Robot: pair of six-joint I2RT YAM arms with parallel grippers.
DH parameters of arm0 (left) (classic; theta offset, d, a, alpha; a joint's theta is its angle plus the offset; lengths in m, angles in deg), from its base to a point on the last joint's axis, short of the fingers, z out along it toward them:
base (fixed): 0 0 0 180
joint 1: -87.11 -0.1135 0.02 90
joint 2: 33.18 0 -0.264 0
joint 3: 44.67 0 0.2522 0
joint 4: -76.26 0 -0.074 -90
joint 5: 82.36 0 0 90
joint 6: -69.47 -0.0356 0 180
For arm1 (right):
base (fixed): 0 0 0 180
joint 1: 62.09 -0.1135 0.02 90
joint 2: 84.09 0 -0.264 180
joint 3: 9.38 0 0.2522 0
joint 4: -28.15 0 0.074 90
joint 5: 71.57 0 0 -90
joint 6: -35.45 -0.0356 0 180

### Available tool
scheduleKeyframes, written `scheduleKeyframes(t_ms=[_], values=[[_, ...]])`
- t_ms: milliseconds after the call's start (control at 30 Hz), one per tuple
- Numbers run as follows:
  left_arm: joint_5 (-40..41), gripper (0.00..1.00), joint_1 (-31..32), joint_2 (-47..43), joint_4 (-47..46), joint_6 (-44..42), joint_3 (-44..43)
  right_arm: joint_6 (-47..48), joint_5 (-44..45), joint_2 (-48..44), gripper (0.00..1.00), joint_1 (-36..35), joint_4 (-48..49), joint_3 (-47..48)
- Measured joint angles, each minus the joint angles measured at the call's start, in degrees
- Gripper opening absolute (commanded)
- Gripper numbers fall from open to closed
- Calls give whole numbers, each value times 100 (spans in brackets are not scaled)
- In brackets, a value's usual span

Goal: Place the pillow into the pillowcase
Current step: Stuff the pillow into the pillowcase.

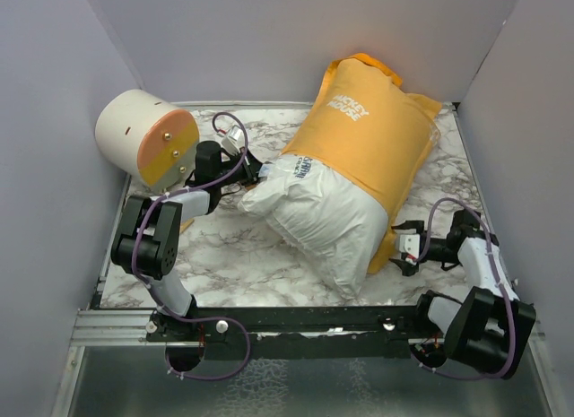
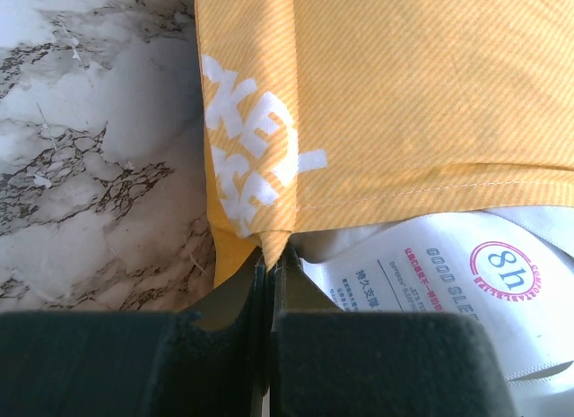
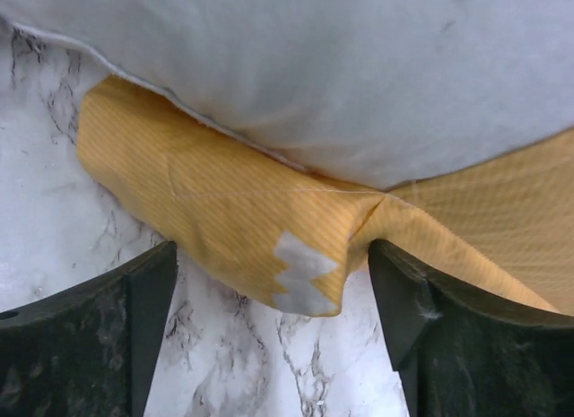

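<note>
The white pillow (image 1: 323, 215) lies across the marble table, its far half inside the orange-yellow pillowcase (image 1: 368, 121), white lettering up. At the pillow's near-left corner, my left gripper (image 1: 256, 175) is shut on the pillowcase's hem. The left wrist view shows that pinch (image 2: 271, 251), with the pillowcase (image 2: 404, 94) above it and the pillow's printed label (image 2: 448, 282) to the right. My right gripper (image 1: 401, 247) stands open at the pillow's right side. Its wrist view shows a loose pillowcase flap (image 3: 269, 229) hanging between the spread fingers (image 3: 143, 291), under the pillow (image 3: 359, 76).
A cream-and-orange cylinder (image 1: 148, 139) lies at the back left, just beyond the left arm. Grey walls enclose the table on the left, back and right. Bare marble (image 1: 233, 247) shows in front of the pillow.
</note>
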Motion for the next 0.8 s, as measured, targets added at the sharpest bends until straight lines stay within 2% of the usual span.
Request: scheduleKeyframes(t_ms=[67,267,333,433,533,600,800], values=[[-2,0,0,0,2,0,0,0,13,-85,76,0,254,-208],[-2,0,-2,-13,31,0,0,0,-197,-330,46,-39,1023,-516],[-4,0,2,-59,85,0,0,0,-334,-372,39,-46,1198,-498],[-7,0,15,-133,166,0,-4,0,-529,-385,29,-87,1202,-450],[-20,0,20,-160,251,0,-63,2,-608,-404,11,-223,1128,-433],[-24,0,20,-175,262,0,-70,0,-619,-459,2,-348,1121,-433],[-48,0,20,-321,358,0,-87,-409,-643,-597,1,-450,966,-186]])
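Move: The pillowcase's loose hem lies between the right hand's open fingers, about 2 cm left, 1 cm ahead and 1 cm below. The pillow's bare bulge is centred some 15 cm left of that hand and 4 cm ahead, about 2 cm higher; its near corner is roughly 10 cm left and 12 cm back, 1 cm lower. From the left hand, holding the mouth's far-left edge, the loose hem lies some 31 cm right, 17 cm back and 10 cm below. After a slight dip the right hand rises about 4 cm, edging left-forward, fingers closing to pinch the hem. ##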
